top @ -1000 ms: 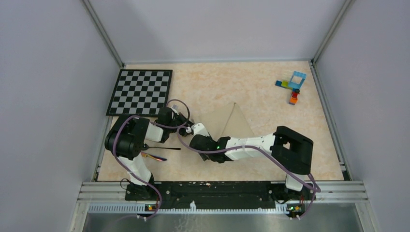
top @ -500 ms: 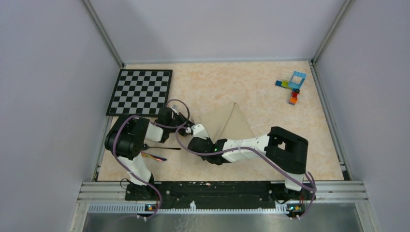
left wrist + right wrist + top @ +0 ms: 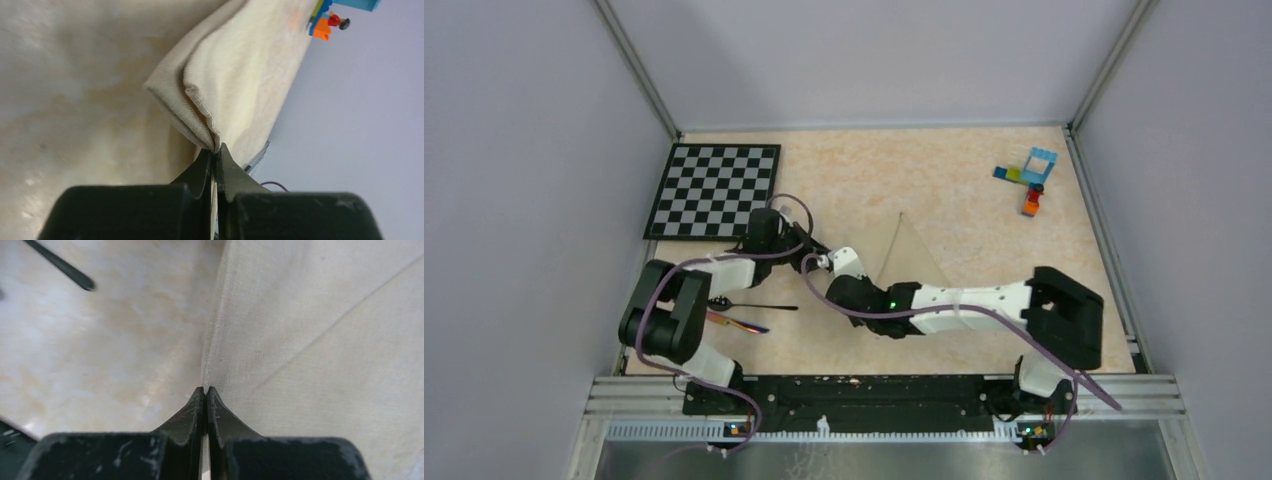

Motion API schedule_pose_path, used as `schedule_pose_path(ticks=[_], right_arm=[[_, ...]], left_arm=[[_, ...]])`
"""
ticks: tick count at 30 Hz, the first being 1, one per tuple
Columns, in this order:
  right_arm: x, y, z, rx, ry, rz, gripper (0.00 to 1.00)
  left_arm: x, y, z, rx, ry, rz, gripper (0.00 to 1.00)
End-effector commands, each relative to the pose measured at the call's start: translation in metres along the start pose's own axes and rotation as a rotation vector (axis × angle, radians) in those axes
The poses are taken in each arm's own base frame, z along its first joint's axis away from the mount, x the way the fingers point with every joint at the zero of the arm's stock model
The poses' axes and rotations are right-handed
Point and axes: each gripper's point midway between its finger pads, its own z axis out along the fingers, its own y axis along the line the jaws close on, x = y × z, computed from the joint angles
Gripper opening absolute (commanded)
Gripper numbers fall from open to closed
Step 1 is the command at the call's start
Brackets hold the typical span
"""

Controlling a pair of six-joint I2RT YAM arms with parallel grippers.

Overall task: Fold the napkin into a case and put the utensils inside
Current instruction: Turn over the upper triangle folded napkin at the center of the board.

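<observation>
The cream napkin (image 3: 911, 256) lies folded into a triangle mid-table, its left side raised. My left gripper (image 3: 810, 256) is shut on its bunched left corner; in the left wrist view the cloth (image 3: 240, 75) gathers into the closed tips (image 3: 216, 149). My right gripper (image 3: 832, 265) sits just beside it and is shut on the napkin's edge (image 3: 320, 340), the tips (image 3: 205, 389) pinching the hem. Two utensils lie between the arms: a slim dark one (image 3: 762, 307) and a rainbow-tinted one (image 3: 742, 324). A dark handle end (image 3: 60, 264) shows in the right wrist view.
A black-and-white chequered board (image 3: 714, 190) lies at the back left. Small coloured toy bricks (image 3: 1032, 178) stand at the back right, also seen in the left wrist view (image 3: 325, 25). Grey walls enclose the table on three sides.
My right gripper has shut on the napkin's edge. Both grippers have risen, and the napkin's left side has lifted, narrowing the triangle.
</observation>
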Motion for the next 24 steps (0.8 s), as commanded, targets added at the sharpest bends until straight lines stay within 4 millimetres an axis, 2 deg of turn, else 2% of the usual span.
schedule_pose_path(ticks=[1,4,6,9,12,14,15,17,19,22,24], right_arm=[[-0.033,0.018,-0.056,-0.226,-0.069,0.042,0.00],[-0.052,0.045,-0.083,-0.417,-0.112,0.080,0.00],[-0.067,0.070,-0.103,-0.582,-0.147,0.107,0.00],[-0.094,0.110,-0.140,-0.856,-0.212,0.159,0.00],[-0.118,0.140,-0.179,-1.109,-0.275,0.217,0.00],[-0.126,0.155,-0.196,-1.245,-0.277,0.263,0.00],[-0.130,0.159,-0.205,-1.308,-0.284,0.284,0.00],[-0.133,0.161,-0.221,-1.426,-0.302,0.338,0.00],[-0.122,0.155,-0.222,-1.494,-0.276,0.393,0.00],[-0.092,0.133,-0.198,-1.506,-0.220,0.487,0.00],[-0.066,0.113,-0.170,-1.455,-0.170,0.537,0.00]], left_arm=[[-0.019,-0.050,-0.025,0.001,-0.106,0.013,0.00],[-0.017,-0.054,-0.054,-0.116,-0.155,-0.035,0.00],[-0.021,-0.061,-0.083,-0.192,-0.237,-0.034,0.00],[-0.036,-0.072,-0.145,-0.308,-0.458,-0.022,0.00],[-0.045,-0.097,-0.211,-0.306,-0.671,0.045,0.00],[-0.046,-0.114,-0.243,-0.278,-0.759,0.082,0.00],[-0.045,-0.123,-0.252,-0.262,-0.774,0.101,0.00],[-0.043,-0.133,-0.253,-0.258,-0.753,0.123,0.00],[-0.045,-0.127,-0.237,-0.303,-0.708,0.120,0.00],[-0.049,-0.113,-0.196,-0.392,-0.659,0.154,0.00],[-0.051,-0.113,-0.163,-0.458,-0.657,0.223,0.00]])
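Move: My left hand already pinches the upper corner of the napkin's left edge and my right hand the lower one, both a few centimetres off the table. The napkin's middle lies about 12 cm right, 4 back and 3 below my left hand; 8 ahead and 7 right of my right one. The black utensil's middle is some 14 cm left and 8 back of my left hand, the coloured knives 17 left and 12 back. Keeping both pinches shut, I whip the held edge quickly upward some 20 cm with both hands together, bending the path left and back towards my bases by about 10 cm; at the very end both dip a few centimetres and ease right. My right hand rolls hard, its left side rising some 70 degrees, while my left rolls the same way by only about 30 and turns counter-clockwise. ##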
